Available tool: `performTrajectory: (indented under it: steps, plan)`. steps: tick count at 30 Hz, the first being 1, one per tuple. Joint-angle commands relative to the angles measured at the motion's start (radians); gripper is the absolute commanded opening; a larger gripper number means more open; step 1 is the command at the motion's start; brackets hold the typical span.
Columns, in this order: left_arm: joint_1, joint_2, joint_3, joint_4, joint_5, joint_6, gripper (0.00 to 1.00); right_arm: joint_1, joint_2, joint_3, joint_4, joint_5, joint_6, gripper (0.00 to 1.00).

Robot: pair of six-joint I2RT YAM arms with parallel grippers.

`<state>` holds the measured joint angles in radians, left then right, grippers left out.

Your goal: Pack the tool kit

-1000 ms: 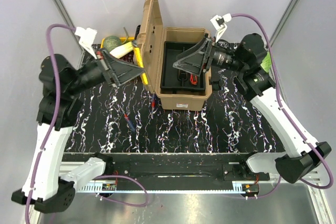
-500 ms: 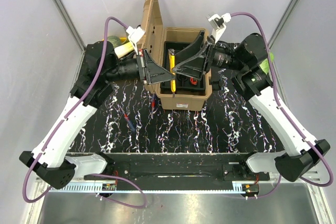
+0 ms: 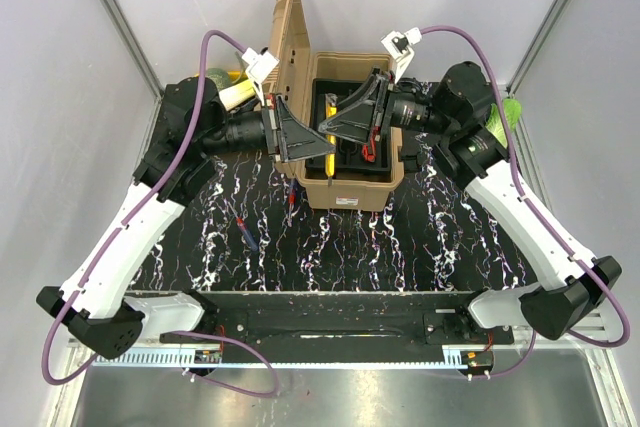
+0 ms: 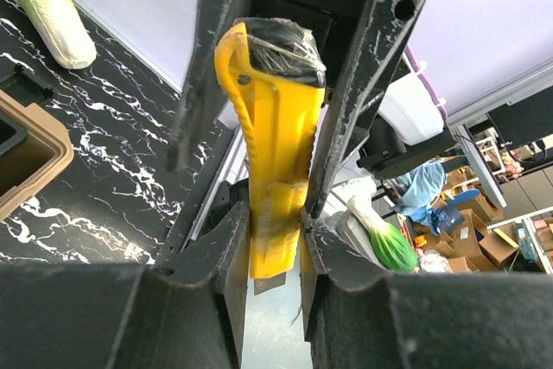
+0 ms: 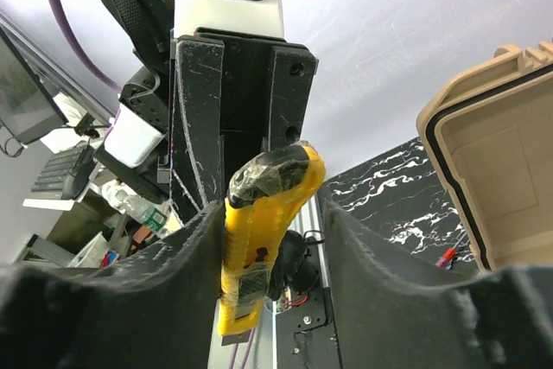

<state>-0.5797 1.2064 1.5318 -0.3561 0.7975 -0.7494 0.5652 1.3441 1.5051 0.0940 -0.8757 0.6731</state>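
The tan toolbox stands open at the back of the mat, lid upright, black tray inside holding a red-handled tool. Over the tray my left gripper is shut on a yellow utility knife, seen lengthwise in the left wrist view between my pads. My right gripper reaches in from the right and straddles the same knife. One right finger touches it; a gap remains at the other finger. A blue-handled tool and a red-handled one lie on the mat.
A yellow crate with vegetables sits left of the lid. A green toy vegetable lies at the right edge. The marbled black mat stretches in front of the toolbox. Grey walls close in behind.
My left arm swung right from beside the crate, carrying the yellow knife over the toolbox tray. My right gripper shifted left around the knife and its jaws narrowed.
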Motion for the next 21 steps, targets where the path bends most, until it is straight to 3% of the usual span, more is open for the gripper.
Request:
performTrajectory:
  steps: [1, 3, 5, 8, 11, 17, 21]
  plan:
    - [-0.005, -0.022, 0.024, 0.007, -0.013, 0.051, 0.15, 0.015, -0.01, 0.018, 0.046, 0.03, 0.032, 0.47]
    - [-0.003, -0.022, 0.036, -0.046, -0.05, 0.093, 0.2, 0.015, -0.008, 0.017, 0.044, 0.041, 0.049, 0.38]
    - [-0.005, -0.021, 0.054, -0.096, -0.078, 0.123, 0.33, 0.016, -0.01, 0.01, 0.041, 0.059, 0.057, 0.29]
    - [-0.002, -0.022, 0.073, -0.161, -0.13, 0.168, 0.65, 0.018, -0.007, 0.023, -0.006, 0.125, 0.049, 0.24]
    - [-0.003, -0.028, 0.112, -0.262, -0.223, 0.232, 0.8, 0.016, 0.004, 0.058, -0.152, 0.274, 0.013, 0.21]
    - [-0.002, -0.068, 0.189, -0.437, -0.452, 0.334, 0.92, 0.015, 0.076, 0.168, -0.494, 0.663, -0.105, 0.2]
    - [0.003, -0.099, 0.209, -0.484, -0.569, 0.352, 0.94, 0.006, 0.151, 0.236, -0.6, 0.806, -0.17, 0.13]
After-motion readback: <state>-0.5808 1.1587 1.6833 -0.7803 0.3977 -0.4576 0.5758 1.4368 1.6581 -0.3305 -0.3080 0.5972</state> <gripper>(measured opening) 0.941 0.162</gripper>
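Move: The left gripper holds the yellow knife upright to its pads, the knife's middle about 1 cm ahead. The right gripper's half-open fingers straddle the knife, whose middle lies some 2 cm back from them. From the right hand, the black tray in the case is roughly 25 cm ahead, 7 cm right and 31 cm down; the red cutter in the tray is about 24 cm ahead, 12 cm right and equally low. The red screwdriver on the table is 14 cm ahead, 10 cm left and 44 cm below. Close the right fingers around the knife to nearly shut while the left gripper opens wide and lets go of it. Ease the left hand forward and down, then away leftward, about 5 cm left in all. After a short hold, sweep the right hand some 10 cm forward and 5 cm down towards the tray, turning about 30 degrees clockwise. ##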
